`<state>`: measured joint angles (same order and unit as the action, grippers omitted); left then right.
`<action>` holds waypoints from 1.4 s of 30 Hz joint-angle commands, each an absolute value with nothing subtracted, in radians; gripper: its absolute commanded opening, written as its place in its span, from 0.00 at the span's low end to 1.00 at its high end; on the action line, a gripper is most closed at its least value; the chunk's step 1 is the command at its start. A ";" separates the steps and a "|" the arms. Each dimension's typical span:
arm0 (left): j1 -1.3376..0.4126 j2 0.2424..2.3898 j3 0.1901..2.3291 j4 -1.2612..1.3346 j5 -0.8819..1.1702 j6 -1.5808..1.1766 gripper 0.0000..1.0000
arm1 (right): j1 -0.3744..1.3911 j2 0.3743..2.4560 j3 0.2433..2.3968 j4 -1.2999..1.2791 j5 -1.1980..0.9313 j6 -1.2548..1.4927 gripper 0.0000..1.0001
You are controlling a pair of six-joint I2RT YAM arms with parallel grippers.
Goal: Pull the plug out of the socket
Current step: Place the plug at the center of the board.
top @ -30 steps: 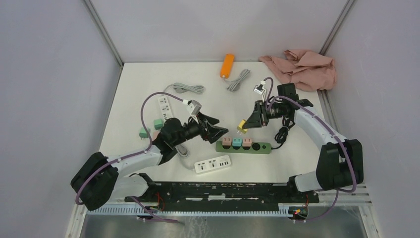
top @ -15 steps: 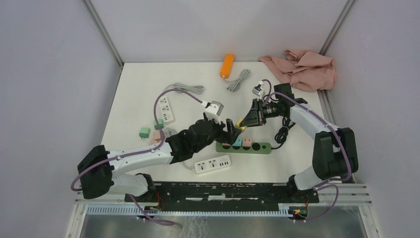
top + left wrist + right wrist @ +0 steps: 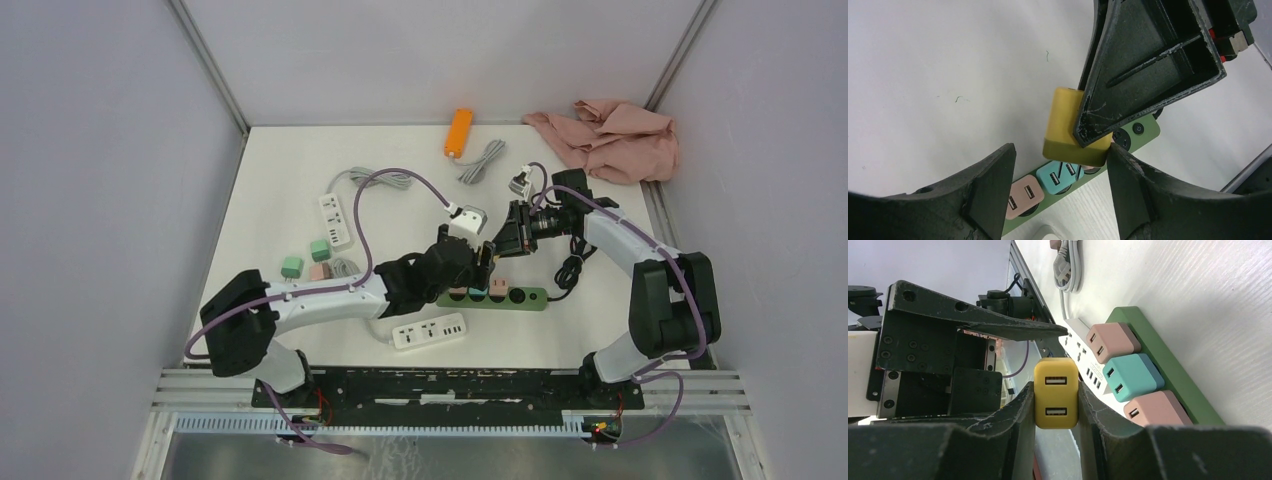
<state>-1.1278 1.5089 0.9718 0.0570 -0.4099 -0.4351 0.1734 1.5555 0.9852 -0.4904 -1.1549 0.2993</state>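
A yellow plug (image 3: 1056, 392) hangs in the air above the green socket strip (image 3: 530, 296), with my right gripper (image 3: 1056, 401) shut on its two sides. Its prongs show in the left wrist view and touch nothing. My left gripper (image 3: 1060, 192) is open, its fingers (image 3: 988, 195) on either side just below the yellow plug (image 3: 1068, 125); the right finger is close to the plug's edge, the left one well apart. In the strip (image 3: 1143, 131) sit a pink plug (image 3: 1020, 197), a teal plug (image 3: 1060, 177) and another pink plug (image 3: 1153, 410).
A white power strip (image 3: 428, 331) lies just in front of the green one. Another white strip (image 3: 334, 219) and loose green and pink plugs (image 3: 305, 262) lie at the left. An orange strip (image 3: 459, 131), grey cable (image 3: 482, 160) and pink cloth (image 3: 615, 135) are at the back.
My left arm has swung right and forward up to the yellow plug, and its jaws have narrowed. The right gripper has kept hold of the plug, barely shifting.
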 commanded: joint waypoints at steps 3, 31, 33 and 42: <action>-1.128 1.557 1.040 0.093 -0.423 -0.381 0.64 | 0.170 1.565 1.023 -0.489 -1.217 0.295 0.14; -0.866 1.228 0.612 0.033 -0.416 -0.622 0.03 | 0.167 1.531 1.101 -0.679 -1.156 0.055 1.00; -0.792 1.174 0.554 0.036 -0.384 -0.650 0.03 | 0.165 1.534 1.103 -0.682 -1.148 0.051 1.00; -0.638 1.069 0.475 -0.043 -0.486 -0.721 0.05 | 0.165 1.550 1.105 -0.686 -1.140 0.050 1.00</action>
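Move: The yellow plug is still pinched in the right gripper's fingertips, its middle at most 1 cm left of that hand point. From the empty left hand, it lies about 2 cm right, 1 cm ahead and 1 cm lower. Below stands the green strip: its teal plug is some 5 cm back, 2 cm left and 11 cm down. Out to the left, the nearest loose green plug lies about 35 cm left, 3 cm ahead and 12 cm down. Ease the left gripper about 1.5 cm right around the yellow plug and close on it while the right fingers still hold it. Once gripped, open the right fingers wide and keep that hand nearly in place. Then swing the left hand some 24 cm left and about 7 cm down towards the loose plugs, turning it roughly 35 degrees counter-clockwise, slightly forward. ##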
